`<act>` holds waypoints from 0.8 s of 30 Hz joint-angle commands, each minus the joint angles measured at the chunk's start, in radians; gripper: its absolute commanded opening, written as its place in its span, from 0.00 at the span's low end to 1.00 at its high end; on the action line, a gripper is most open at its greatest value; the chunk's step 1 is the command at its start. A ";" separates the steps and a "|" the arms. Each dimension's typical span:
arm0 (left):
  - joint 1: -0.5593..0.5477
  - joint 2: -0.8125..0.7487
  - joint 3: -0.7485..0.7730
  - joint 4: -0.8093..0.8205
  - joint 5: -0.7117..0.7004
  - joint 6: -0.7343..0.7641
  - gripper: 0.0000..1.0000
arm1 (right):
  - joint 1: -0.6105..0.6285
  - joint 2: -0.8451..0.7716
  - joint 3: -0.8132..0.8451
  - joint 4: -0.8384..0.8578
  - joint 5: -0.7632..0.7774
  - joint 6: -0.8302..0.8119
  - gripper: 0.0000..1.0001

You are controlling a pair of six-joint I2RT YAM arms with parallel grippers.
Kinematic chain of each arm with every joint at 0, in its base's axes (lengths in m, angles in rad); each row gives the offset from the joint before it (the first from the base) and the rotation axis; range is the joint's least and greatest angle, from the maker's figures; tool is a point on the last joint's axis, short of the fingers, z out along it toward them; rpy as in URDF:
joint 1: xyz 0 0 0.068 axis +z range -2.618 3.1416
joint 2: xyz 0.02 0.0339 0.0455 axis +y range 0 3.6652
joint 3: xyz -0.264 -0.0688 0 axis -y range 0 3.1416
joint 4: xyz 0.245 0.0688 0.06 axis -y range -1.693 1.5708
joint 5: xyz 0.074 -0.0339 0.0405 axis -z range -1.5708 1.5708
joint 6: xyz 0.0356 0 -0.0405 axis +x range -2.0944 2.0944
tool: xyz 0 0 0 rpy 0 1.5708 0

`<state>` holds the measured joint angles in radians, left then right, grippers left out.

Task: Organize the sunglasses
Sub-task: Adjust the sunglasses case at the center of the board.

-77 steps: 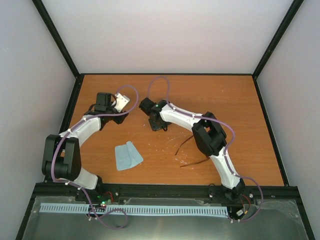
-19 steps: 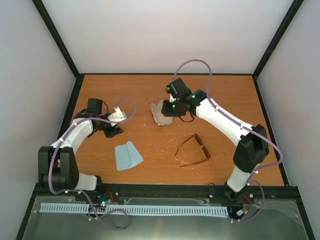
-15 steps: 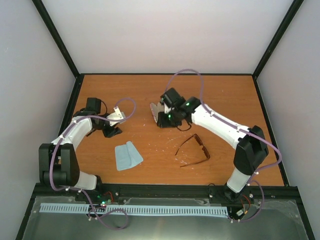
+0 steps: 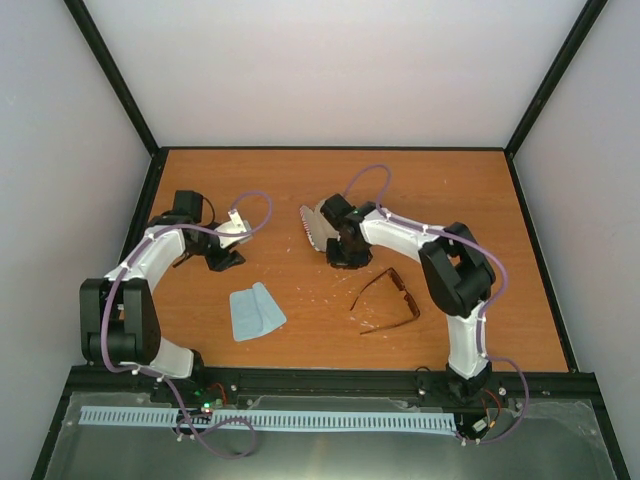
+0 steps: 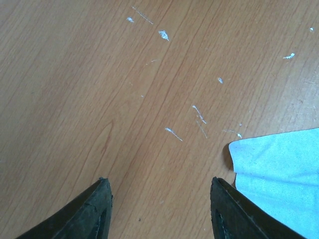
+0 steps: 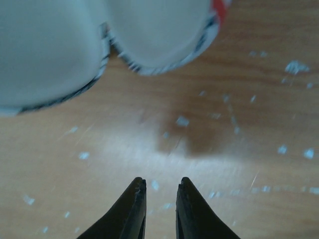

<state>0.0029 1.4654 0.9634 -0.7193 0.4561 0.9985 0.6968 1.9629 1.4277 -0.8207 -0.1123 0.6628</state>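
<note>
The sunglasses (image 4: 390,299), with a thin reddish-brown frame and dark lenses, lie open on the table right of centre, touched by neither gripper. The tan case (image 4: 317,228) lies open behind them; the right wrist view shows its pale inside (image 6: 154,30) and a red-white striped edge. My right gripper (image 4: 346,257) is low over the table just in front of the case, its jaws a narrow gap apart and empty (image 6: 160,185). My left gripper (image 4: 222,260) is open and empty over bare wood (image 5: 157,185).
The light blue cloth (image 4: 255,310) lies folded at the front left; its corner shows by the left gripper's right finger in the left wrist view (image 5: 279,169). The wooden table (image 4: 300,180) has black rails and white walls around it.
My right arm has folded back and its gripper has come from over the case down to the table in front of it. The left gripper has barely shifted.
</note>
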 commanded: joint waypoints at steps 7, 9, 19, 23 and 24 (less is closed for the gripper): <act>0.006 -0.021 0.005 0.014 0.025 -0.035 0.55 | -0.087 0.107 0.062 0.084 -0.010 -0.021 0.17; 0.006 -0.021 0.003 0.018 0.026 -0.048 0.55 | -0.100 0.124 0.085 0.093 -0.025 -0.026 0.17; 0.006 -0.018 -0.005 0.034 0.027 -0.084 0.55 | -0.146 0.266 0.274 0.050 -0.044 -0.055 0.17; 0.007 -0.017 -0.012 0.043 0.024 -0.095 0.56 | -0.177 0.311 0.357 0.006 -0.018 -0.080 0.17; 0.006 -0.018 -0.014 0.047 0.025 -0.099 0.56 | -0.185 0.321 0.379 -0.008 -0.008 -0.088 0.17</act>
<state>0.0029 1.4635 0.9543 -0.6952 0.4606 0.9215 0.5472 2.2387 1.7340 -0.7742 -0.1577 0.6098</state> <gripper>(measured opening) 0.556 0.173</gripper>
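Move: Ahead and to the left of the right hand lies the open sunglasses case, its middle about 10 cm farther out, 7 cm left and slightly lower. The sunglasses sit roughly 10 cm back and 11 cm to the right of that hand; the blue cloth is some 14 cm back and 24 cm left. From the idle left hand the case is about 10 cm forward, 23 cm right and 8 cm lower. Dipping about 2.5 cm at the outset, the right hand travels forward some 10 cm at that low height, away from the sunglasses and up against the right side of the case's near end. Its almost shut fingers keep pointing down and push the case outward, without gripping it. ##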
